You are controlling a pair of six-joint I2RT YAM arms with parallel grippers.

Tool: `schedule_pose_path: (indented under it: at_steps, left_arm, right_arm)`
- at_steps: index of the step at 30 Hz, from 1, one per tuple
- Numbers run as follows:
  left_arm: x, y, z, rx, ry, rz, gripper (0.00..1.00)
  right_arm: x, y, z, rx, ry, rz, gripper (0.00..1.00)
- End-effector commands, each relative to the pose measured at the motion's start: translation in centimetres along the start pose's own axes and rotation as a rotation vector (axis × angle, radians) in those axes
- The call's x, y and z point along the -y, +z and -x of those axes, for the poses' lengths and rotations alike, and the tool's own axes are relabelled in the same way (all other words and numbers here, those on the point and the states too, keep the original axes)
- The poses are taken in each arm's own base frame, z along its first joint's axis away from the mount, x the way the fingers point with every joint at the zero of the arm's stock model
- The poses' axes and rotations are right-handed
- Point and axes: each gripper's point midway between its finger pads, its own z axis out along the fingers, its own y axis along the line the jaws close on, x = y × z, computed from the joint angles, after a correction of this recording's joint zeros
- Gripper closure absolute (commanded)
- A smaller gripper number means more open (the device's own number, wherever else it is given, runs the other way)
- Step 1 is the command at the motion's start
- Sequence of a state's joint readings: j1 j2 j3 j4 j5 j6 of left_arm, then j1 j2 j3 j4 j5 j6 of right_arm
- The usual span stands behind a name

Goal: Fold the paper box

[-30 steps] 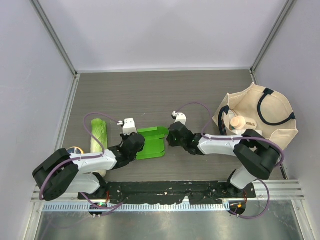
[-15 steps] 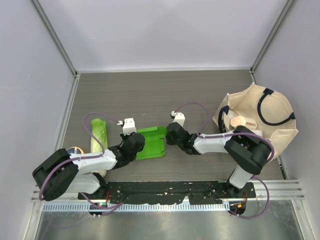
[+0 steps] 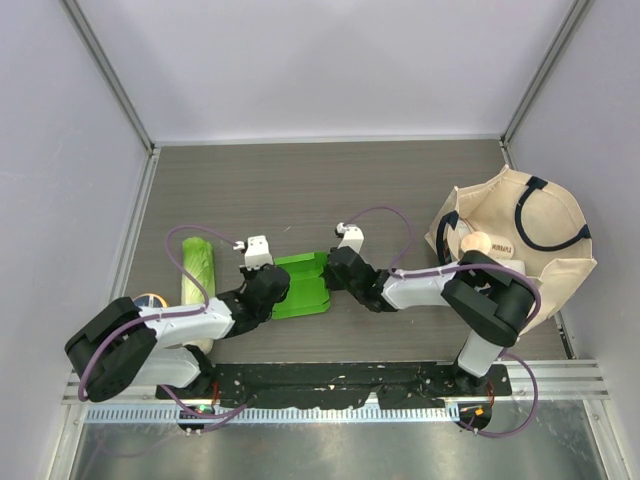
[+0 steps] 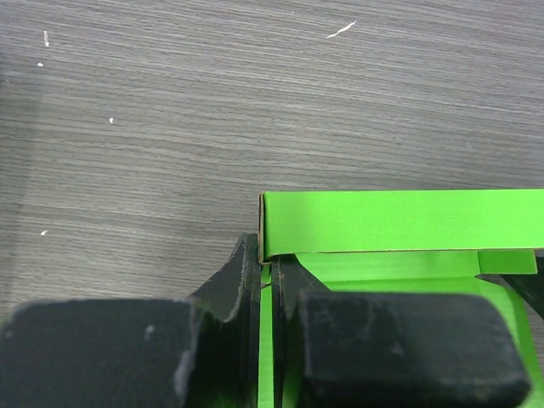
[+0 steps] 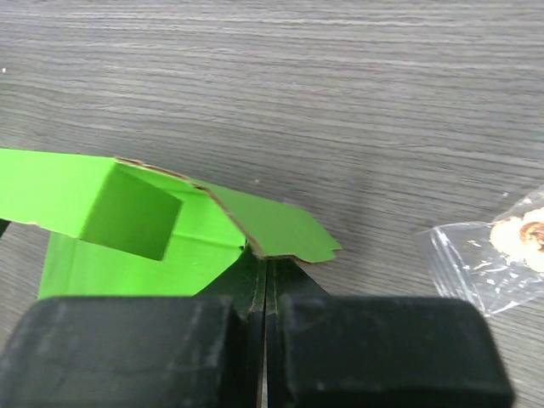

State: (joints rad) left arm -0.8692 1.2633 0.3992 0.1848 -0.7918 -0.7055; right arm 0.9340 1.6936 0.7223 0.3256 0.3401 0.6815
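The paper box [image 3: 302, 288] is bright green cardboard, partly raised, lying on the table between the two arms. My left gripper [image 3: 282, 286] is shut on its left wall; in the left wrist view the thin green wall [image 4: 270, 340] runs between the two fingers, with the far wall [image 4: 399, 219] standing upright beyond. My right gripper [image 3: 331, 271] is at the box's right side, shut with nothing between its fingers. In the right wrist view a green flap [image 5: 280, 228] rests over the closed tips [image 5: 265, 265], and an upright panel [image 5: 127, 212] stands to the left.
A long pale cabbage [image 3: 197, 270] lies left of the left arm. A beige tote bag [image 3: 520, 235] stands open at the right. A clear packet with a snack [image 5: 501, 255] lies right of the right gripper. Grey walls enclose the table on three sides.
The right gripper has moved left against the box's right side, pushing its right flap inward. The left gripper has kept its hold and place.
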Motion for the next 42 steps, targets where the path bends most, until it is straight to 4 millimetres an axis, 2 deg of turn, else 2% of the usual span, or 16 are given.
schedule_pose_path:
  at_steps: [1,8,14,18,21,25,26,28,29,31,33,36,38,40,41,42]
  left_arm:
    - [0.7,0.2,0.8,0.011,-0.030,-0.002,1.00]
    - [1.0,0.2,1.1,0.014,-0.032,-0.008,1.00]
    - [0.9,0.1,0.7,0.005,-0.037,-0.010,1.00]
    - [0.8,0.1,0.6,0.002,-0.039,-0.009,1.00]
    - [0.8,0.1,0.5,0.002,-0.030,-0.011,1.00]
    - [0.5,0.1,0.8,0.012,0.003,-0.005,1.00]
    - [0.5,0.0,0.9,0.014,0.012,-0.006,1.00]
    - [0.4,0.0,1.1,0.021,0.032,-0.009,1.00]
    - [0.3,-0.1,1.3,0.027,0.033,-0.008,1.00]
    - [0.3,-0.2,1.5,0.034,0.051,-0.012,1.00]
    - [0.3,-0.3,1.8,0.043,0.056,-0.022,1.00]
    - [0.4,-0.4,2.2,0.057,0.063,-0.029,1.00]
    - [0.4,-0.4,2.2,0.058,0.072,-0.031,1.00]
    - [0.4,-0.3,2.1,0.055,0.078,-0.032,1.00]
    - [0.4,-0.3,2.0,0.053,0.080,-0.033,1.00]
    - [0.5,-0.3,2.0,0.055,0.078,-0.037,1.00]
  right_arm:
    - [-3.4,0.2,2.6,0.065,-0.022,0.071,1.00]
    - [-3.9,0.8,1.9,0.047,-0.026,0.100,1.00]
    - [-3.7,1.8,0.0,0.000,-0.026,0.112,1.00]
    - [-2.9,2.4,-1.6,-0.039,-0.029,0.096,1.00]
    - [-2.0,1.7,-2.2,-0.065,-0.043,0.068,1.00]
    - [-2.7,-1.3,-0.3,-0.143,-0.139,0.061,0.96]
    - [-2.2,-2.9,0.3,-0.196,-0.182,0.019,0.92]
    - [-1.7,-4.7,0.5,-0.239,-0.257,0.021,0.86]
    - [-1.0,-6.5,1.1,-0.261,-0.285,0.005,0.76]
    - [-0.6,-8.0,1.3,-0.302,-0.390,0.046,0.73]
    - [-0.5,-9.5,2.6,-0.312,-0.465,0.052,0.66]
    - [-0.4,-9.7,5.1,-0.278,-0.552,0.029,0.58]
    - [-1.2,-9.3,6.3,-0.272,-0.592,0.072,0.54]
    - [-1.1,-8.3,6.5,-0.286,-0.618,0.069,0.53]
    - [-1.0,-7.8,7.5,-0.270,-0.632,0.054,0.53]
    - [-1.0,-7.6,7.6,-0.280,-0.640,0.057,0.53]
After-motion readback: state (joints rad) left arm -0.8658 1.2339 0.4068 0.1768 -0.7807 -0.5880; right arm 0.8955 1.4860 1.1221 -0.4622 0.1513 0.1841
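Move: The flap at the right end of the box's far wall is right at the right gripper's shut tips, its middle about 1 cm ahead and level sideways. The box floor's middle is some 5 cm back and 5 cm left of that gripper, and 3 cm lower; the cookie packet lies about 6 cm to its right, 1 cm ahead and 3 cm below. From the left gripper, still pinching the far wall's left end, the flap is about 11 cm right and level fore and aft. Keep the left gripper's pinch on the far wall's left end, rising barely 1 cm late on. With the right fingers shut, push left about 3 cm against the flap, bobbing up, then down; then withdraw back and right, rise steeply some 11 cm, ease forward again, and open to about half while turning about 25 degrees counter-clockwise and rolling the hand's left side down. ##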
